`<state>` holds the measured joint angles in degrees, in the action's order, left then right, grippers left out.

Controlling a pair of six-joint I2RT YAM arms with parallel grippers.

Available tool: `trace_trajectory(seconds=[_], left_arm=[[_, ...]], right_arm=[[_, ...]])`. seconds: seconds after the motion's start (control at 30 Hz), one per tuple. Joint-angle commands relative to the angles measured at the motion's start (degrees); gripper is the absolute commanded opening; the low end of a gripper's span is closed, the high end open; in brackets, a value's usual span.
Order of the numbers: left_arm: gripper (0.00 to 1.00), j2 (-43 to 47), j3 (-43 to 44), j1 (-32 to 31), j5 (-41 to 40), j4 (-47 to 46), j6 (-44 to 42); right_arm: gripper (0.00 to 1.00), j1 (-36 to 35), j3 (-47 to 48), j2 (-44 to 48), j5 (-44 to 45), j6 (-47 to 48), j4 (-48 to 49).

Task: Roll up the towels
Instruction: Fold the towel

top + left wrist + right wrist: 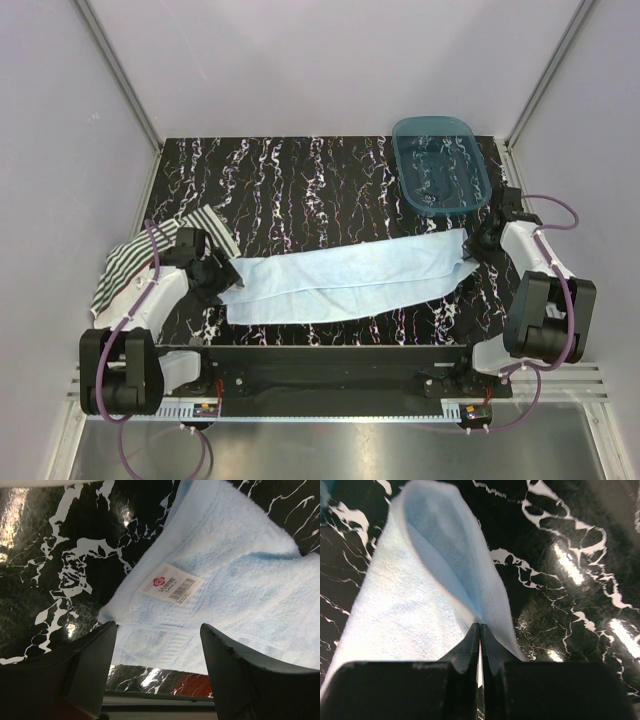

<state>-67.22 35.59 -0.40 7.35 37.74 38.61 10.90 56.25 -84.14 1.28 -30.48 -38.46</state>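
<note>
The light blue towel (pixel 345 280) lies folded into a long strip across the black marbled table, from left to right. My left gripper (pixel 222 285) hovers open over its left end; in the left wrist view the gripper (pixel 159 627) straddles the towel (pixel 235 595) near its white label (pixel 172 585), with nothing pinched. My right gripper (pixel 470 250) is shut on the towel's right end. In the right wrist view the towel (pixel 410 605) curls up in a loop from the closed gripper (pixel 480 627). The striped towel (pixel 130 265) lies crumpled at the left edge, partly under the left arm.
A translucent teal tub (pixel 440 165) stands at the back right corner, just behind the right gripper. Grey walls close in the table (pixel 300 180) on three sides. The arm bases and a black rail (pixel 320 365) line the near edge.
</note>
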Motion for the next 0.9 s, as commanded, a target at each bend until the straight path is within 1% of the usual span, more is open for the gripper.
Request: trace_trajectory(seconds=[0.0,0.03,0.1,0.13,0.2,0.23,0.27,0.33,0.37,0.47,0.63,0.77,0.87], left_arm=[[0.72,1.7,0.9,0.2,-0.1,-3.8,3.0],[0.73,2.4,1.0,0.2,-1.9,-3.2,3.0],[0.73,2.9,0.8,0.3,-2.8,-2.9,3.1],[0.73,3.0,0.6,0.4,-2.9,-2.9,3.1],[0.73,3.0,-0.5,0.3,-3.0,-3.3,3.1],[0.73,2.7,-1.0,0.4,-3.0,-4.0,3.2],[0.73,2.7,-1.3,0.4,-3.0,-4.3,3.2],[0.73,2.0,-1.7,0.3,-2.4,-4.9,3.3],[0.73,1.7,-1.7,0.4,-2.4,-5.1,3.3],[0.73,1.2,-1.6,0.4,-2.7,-5.7,3.0],[0.73,1.3,-2.0,0.4,-3.2,-6.6,2.9],[0.73,0.8,-2.5,0.4,-3.5,-7.5,3.0],[0.73,0.2,-3.2,0.4,-3.7,-8.3,3.2]], right_arm=[[0.06,-0.1,-2.7,-1.0,-4.4,0.4,2.2],[0.08,-0.1,-3.2,-1.2,-4.4,0.5,2.4],[0.09,-0.1,-4.2,-1.9,-4.6,0.5,3.0],[0.14,-0.1,-4.4,-2.3,-5.1,0.4,3.2],[0.18,-0.1,-4.7,-3.7,-5.8,-0.1,3.6],[0.24,-0.1,-4.7,-3.8,-6.0,-0.1,3.8],[0.28,-0.1,-4.8,-4.2,-5.9,-0.2,4.0],[0.41,-0.1,-4.7,-4.5,-5.1,0.0,4.1],[0.45,-0.1,-4.7,-4.7,-4.7,0.2,4.2],[0.45,-0.1,-4.4,-5.0,-4.4,0.2,4.2],[0.4,-0.1,-4.7,-3.6,-4.9,-0.4,4.9],[0.41,-0.3,-3.5,-0.3,-5.3,-0.8,5.1],[0.41,-0.3,-2.4,-1.3,-5.8,0.0,4.4]])
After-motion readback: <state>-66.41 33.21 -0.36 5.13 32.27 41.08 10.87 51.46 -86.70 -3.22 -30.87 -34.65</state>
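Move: The right hand still pinches the towel's raised edge; the spot where that edge goes down, at the right end of the towel, lies about 2 cm back, 2 cm left and 5 cm below. The towel's far right corner is some 5 cm ahead and 1 cm left of that hand, the blue basket's middle roughly 20 cm ahead and 6 cm left. From the left hand, the tagged left end is 1 cm ahead and 3 below, the right-end spot about 53 cm right and 7 ahead. The right hand lowers the pinched towel edge about 4 cm while drawing it some 2 cm back and a little left onto the right end, and its nearly shut fingers open to about two-fifths and let go, after which the hand starts up again by about 1 cm, still over the towel. The left hand stays low over the tagged end with its fingers wide open, easing only about 1 cm forward. ##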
